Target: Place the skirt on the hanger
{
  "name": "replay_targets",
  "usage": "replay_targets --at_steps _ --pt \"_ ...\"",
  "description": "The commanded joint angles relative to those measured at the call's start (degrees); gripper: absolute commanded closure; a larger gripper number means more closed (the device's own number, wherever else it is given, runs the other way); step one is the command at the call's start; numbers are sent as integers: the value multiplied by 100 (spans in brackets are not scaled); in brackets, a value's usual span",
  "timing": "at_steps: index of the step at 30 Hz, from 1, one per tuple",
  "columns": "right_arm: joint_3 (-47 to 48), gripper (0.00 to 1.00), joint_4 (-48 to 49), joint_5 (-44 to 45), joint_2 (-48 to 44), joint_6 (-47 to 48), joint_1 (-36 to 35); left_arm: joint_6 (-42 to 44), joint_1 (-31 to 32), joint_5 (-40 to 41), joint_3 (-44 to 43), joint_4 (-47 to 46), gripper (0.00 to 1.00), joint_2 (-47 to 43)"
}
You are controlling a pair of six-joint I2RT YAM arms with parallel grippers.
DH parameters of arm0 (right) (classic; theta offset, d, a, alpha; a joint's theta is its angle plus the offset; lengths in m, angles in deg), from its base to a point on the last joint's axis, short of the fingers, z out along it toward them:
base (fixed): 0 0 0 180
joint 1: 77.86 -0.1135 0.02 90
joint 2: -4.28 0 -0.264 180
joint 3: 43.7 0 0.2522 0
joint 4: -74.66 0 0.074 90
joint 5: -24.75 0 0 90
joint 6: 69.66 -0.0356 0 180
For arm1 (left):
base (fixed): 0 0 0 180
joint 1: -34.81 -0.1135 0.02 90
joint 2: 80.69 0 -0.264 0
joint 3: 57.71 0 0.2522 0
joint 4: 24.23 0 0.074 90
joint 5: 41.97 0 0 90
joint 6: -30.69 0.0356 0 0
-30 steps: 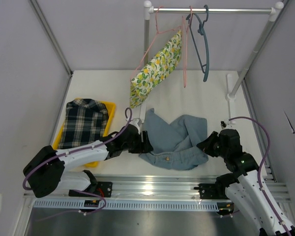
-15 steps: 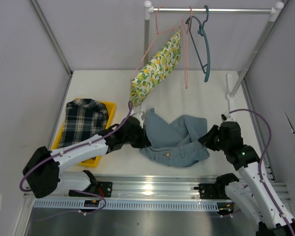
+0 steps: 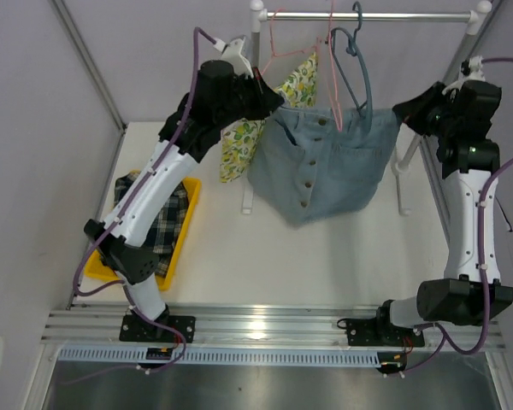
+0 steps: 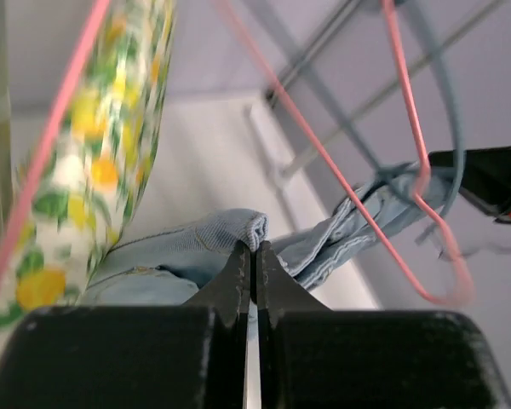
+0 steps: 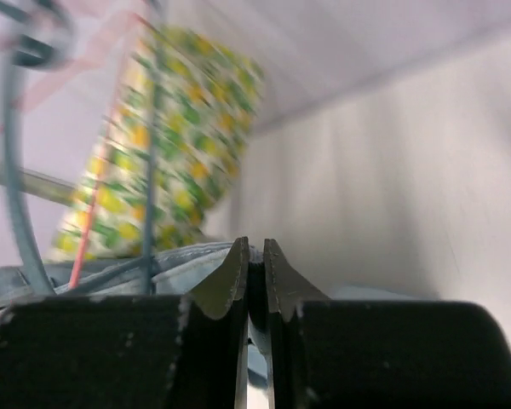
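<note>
The lemon-print skirt (image 3: 238, 145) hangs on a pink wire hanger (image 3: 276, 47) from the rail. It also shows in the left wrist view (image 4: 94, 170) and in the right wrist view (image 5: 179, 128). A second pink hanger (image 3: 332, 73) hangs beside it. My left gripper (image 3: 274, 101) is shut on one top edge of the blue denim shirt (image 3: 321, 166), close in front of the skirt. My right gripper (image 3: 400, 111) is shut on the shirt's other top edge. The shirt hangs spread between them, below the rail. The left wrist view shows denim (image 4: 196, 247) pinched at the jaws.
A thicker blue-grey hanger (image 3: 363, 81) hangs on the rail (image 3: 393, 16) just above the shirt. The rack posts (image 3: 255, 60) stand behind. A dark plaid shirt (image 3: 167, 222) lies in a yellow tray (image 3: 186, 226) at the left.
Both arms have risen from the table to rail height, lifting the denim shirt off the table and spreading it. The skirt stays on its hanger.
</note>
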State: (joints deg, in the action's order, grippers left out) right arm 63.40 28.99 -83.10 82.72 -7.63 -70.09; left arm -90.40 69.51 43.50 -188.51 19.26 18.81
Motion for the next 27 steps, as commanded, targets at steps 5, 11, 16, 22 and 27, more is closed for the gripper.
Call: replay_targets --at_steps 5,11,16,22,27 --pt "346 100 51 -377 -283 292 14 385 -112 -47 678 -121 100 -500" --pt "-3291 100 596 -132 -2084 -121 -310 -89 45 -302 4384 -1311 100 -1942" --pt "-5631 71 843 140 -3131 -744 -662 -511 414 -442 6647 -2304 100 -2357" --pt "-6276 28 546 264 -4213 -1080 -672 -688 1135 -242 7545 -2535 83 -2374" --pt "-5486 26 26 413 -4126 -615 -672 -478 1197 251 7599 -2061 40 -3312"
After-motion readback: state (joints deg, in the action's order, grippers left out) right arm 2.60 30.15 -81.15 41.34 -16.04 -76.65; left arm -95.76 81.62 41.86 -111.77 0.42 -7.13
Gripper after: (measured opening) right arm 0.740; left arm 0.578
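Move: The denim skirt hangs by its waistband between both shut grippers. The clear table it is bound for lies roughly 18 cm back, 9 cm right and 38 cm below the left hand; from the right hand, 19 cm back, 19 cm left and 36 cm down. The floral skirt hangs about 5 cm ahead, 4 cm left and 5 cm below the left hand. The blue hanger is some 2 cm ahead, 8 cm left and 9 cm above the right hand. The denim skirt's waistband is flicked up about 5 cm by both arms, then swept down and back towards the robot, away from the hangers, the hands sinking some 30–35 cm and drawing back about 20 cm as their fingers tip down nearly 30 degrees. Near the table both grippers open and let go, right first, then rise a few centimetres. ##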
